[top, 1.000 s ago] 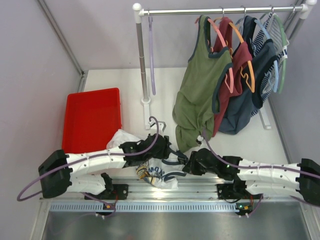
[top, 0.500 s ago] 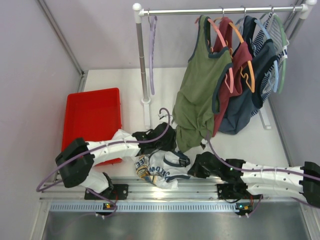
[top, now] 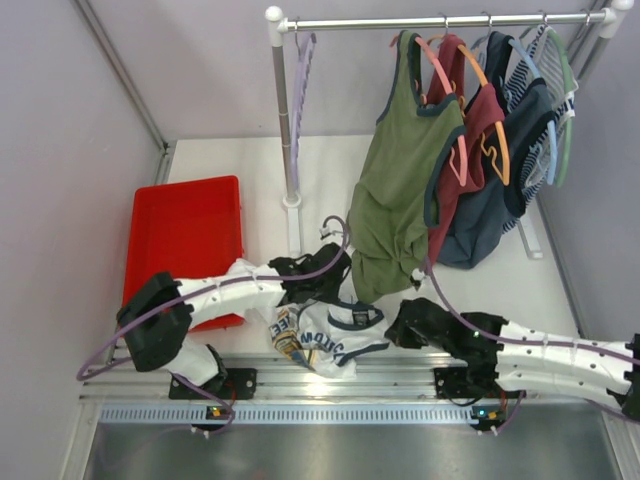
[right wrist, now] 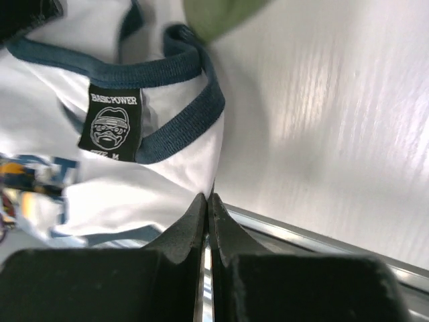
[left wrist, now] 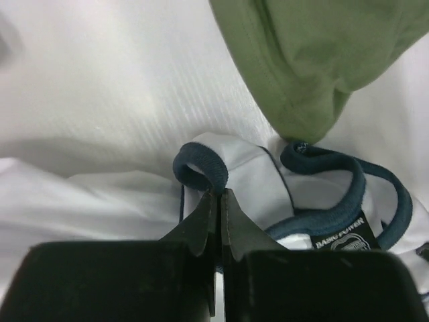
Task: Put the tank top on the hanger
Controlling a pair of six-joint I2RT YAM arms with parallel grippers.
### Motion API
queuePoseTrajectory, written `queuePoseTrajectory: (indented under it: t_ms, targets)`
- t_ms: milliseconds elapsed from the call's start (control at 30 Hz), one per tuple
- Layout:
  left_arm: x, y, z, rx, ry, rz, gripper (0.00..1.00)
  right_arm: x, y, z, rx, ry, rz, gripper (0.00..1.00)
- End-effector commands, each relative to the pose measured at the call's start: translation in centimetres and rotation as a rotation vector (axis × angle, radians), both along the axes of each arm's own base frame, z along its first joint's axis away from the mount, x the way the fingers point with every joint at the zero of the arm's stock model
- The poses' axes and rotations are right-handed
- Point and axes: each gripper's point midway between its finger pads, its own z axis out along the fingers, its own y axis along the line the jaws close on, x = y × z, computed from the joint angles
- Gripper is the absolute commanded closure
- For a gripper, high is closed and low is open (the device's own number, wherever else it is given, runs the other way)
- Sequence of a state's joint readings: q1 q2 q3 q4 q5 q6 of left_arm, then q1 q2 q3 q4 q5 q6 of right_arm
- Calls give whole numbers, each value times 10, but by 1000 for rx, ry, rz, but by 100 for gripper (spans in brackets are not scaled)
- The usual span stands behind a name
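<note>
The white tank top (top: 325, 340) with navy trim lies crumpled on the table near the front edge, graphic partly showing. My left gripper (top: 322, 295) is shut on a navy-trimmed strap loop (left wrist: 201, 168); its jaws (left wrist: 216, 193) pinch the trim. My right gripper (top: 392, 328) is shut on the white shoulder fabric (right wrist: 134, 194) beside the neck label; its jaws (right wrist: 208, 198) meet on the cloth. The lavender hanger (top: 298, 110) hangs at the left end of the rail, apart from both grippers.
A rack (top: 440, 20) stands at the back with an olive-green top (top: 400, 200), a maroon top (top: 482, 125) and darker clothes on coloured hangers. The olive hem hangs just above the tank top (left wrist: 315, 60). A red tray (top: 185, 235) lies at the left.
The left arm has swung back and right, and the right gripper has pulled rightward, so the tank top is stretched wider between them. The lavender hanger has swung slightly.
</note>
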State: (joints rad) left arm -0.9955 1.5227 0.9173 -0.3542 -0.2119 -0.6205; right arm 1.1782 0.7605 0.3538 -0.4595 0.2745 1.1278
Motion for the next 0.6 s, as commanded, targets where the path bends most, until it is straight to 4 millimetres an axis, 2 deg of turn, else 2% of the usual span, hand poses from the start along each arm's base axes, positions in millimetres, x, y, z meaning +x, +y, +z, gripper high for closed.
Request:
queuePoseTrajectory:
  t_ms: [0, 33, 67, 100, 133, 167, 233, 267, 333, 367, 433, 467, 533, 567]
  targets:
    - [15, 9, 80, -60, -140, 30, 100, 25, -15, 53, -29, -154, -58, 100]
    - [18, 15, 104, -86, -191, 50, 100, 27, -25, 61, -62, -181, -52, 100]
    - [22, 15, 129, -114, -232, 52, 100, 39, -29, 87, -41, -230, -93, 100]
    - [21, 21, 140, -109, -245, 55, 100, 44, -34, 100, -45, -257, -102, 100]
    - [20, 26, 162, -139, -282, 63, 100, 49, -40, 113, -60, -300, -87, 100]
    - [24, 28, 188, -167, -330, 71, 100, 58, -45, 140, -39, -337, -119, 100]
    - [23, 37, 212, -172, -361, 73, 100, 68, -50, 163, -67, -391, -98, 100]
    - [25, 39, 237, -190, -400, 77, 100, 76, -53, 189, -40, -422, -118, 100]
    - [24, 46, 251, -172, -419, 74, 100, 87, -53, 207, -79, -463, -92, 100]
    - [26, 48, 269, -193, -447, 83, 100, 92, -54, 232, -51, -499, -101, 100]
    - [26, 53, 282, -185, -470, 83, 100, 101, -49, 251, -72, -541, -73, 100]
    - [26, 58, 294, -187, -488, 97, 100, 105, -50, 274, -50, -577, -85, 100]
    - [28, 62, 303, -182, -507, 106, 100, 113, -48, 288, -82, -607, -68, 100]
    - [27, 65, 310, -190, -518, 112, 100, 116, -49, 308, -62, -639, -77, 100]
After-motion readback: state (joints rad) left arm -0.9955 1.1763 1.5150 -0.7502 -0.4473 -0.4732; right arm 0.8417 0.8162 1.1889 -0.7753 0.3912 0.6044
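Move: Both hands already pinch the white tank top by its shoulder edges, low over the table. The purple hanger's middle is some 18 cm ahead of the left hand, 7 to its left and 45 up. The hanging green tank top is about 13 cm ahead of that hand, 11 right, 25 up, and the red bin 10 ahead, 30 left, slightly lower. From the right hand, the hanger lies roughly 28 cm ahead, 18 left, 46 up; the green top 23 straight ahead, 25 up. Up fast with both hands, nearly 30 cm each, lifting the tank top by its pinched shoulders towards the purple hanger's level. The right hand also reaches forward past the green top's hem until it is roughly abreast of the left, while the hands spread sideways. Both wrists tilt the fingers up towards forward by about 30 degrees; the grips stay shut. ##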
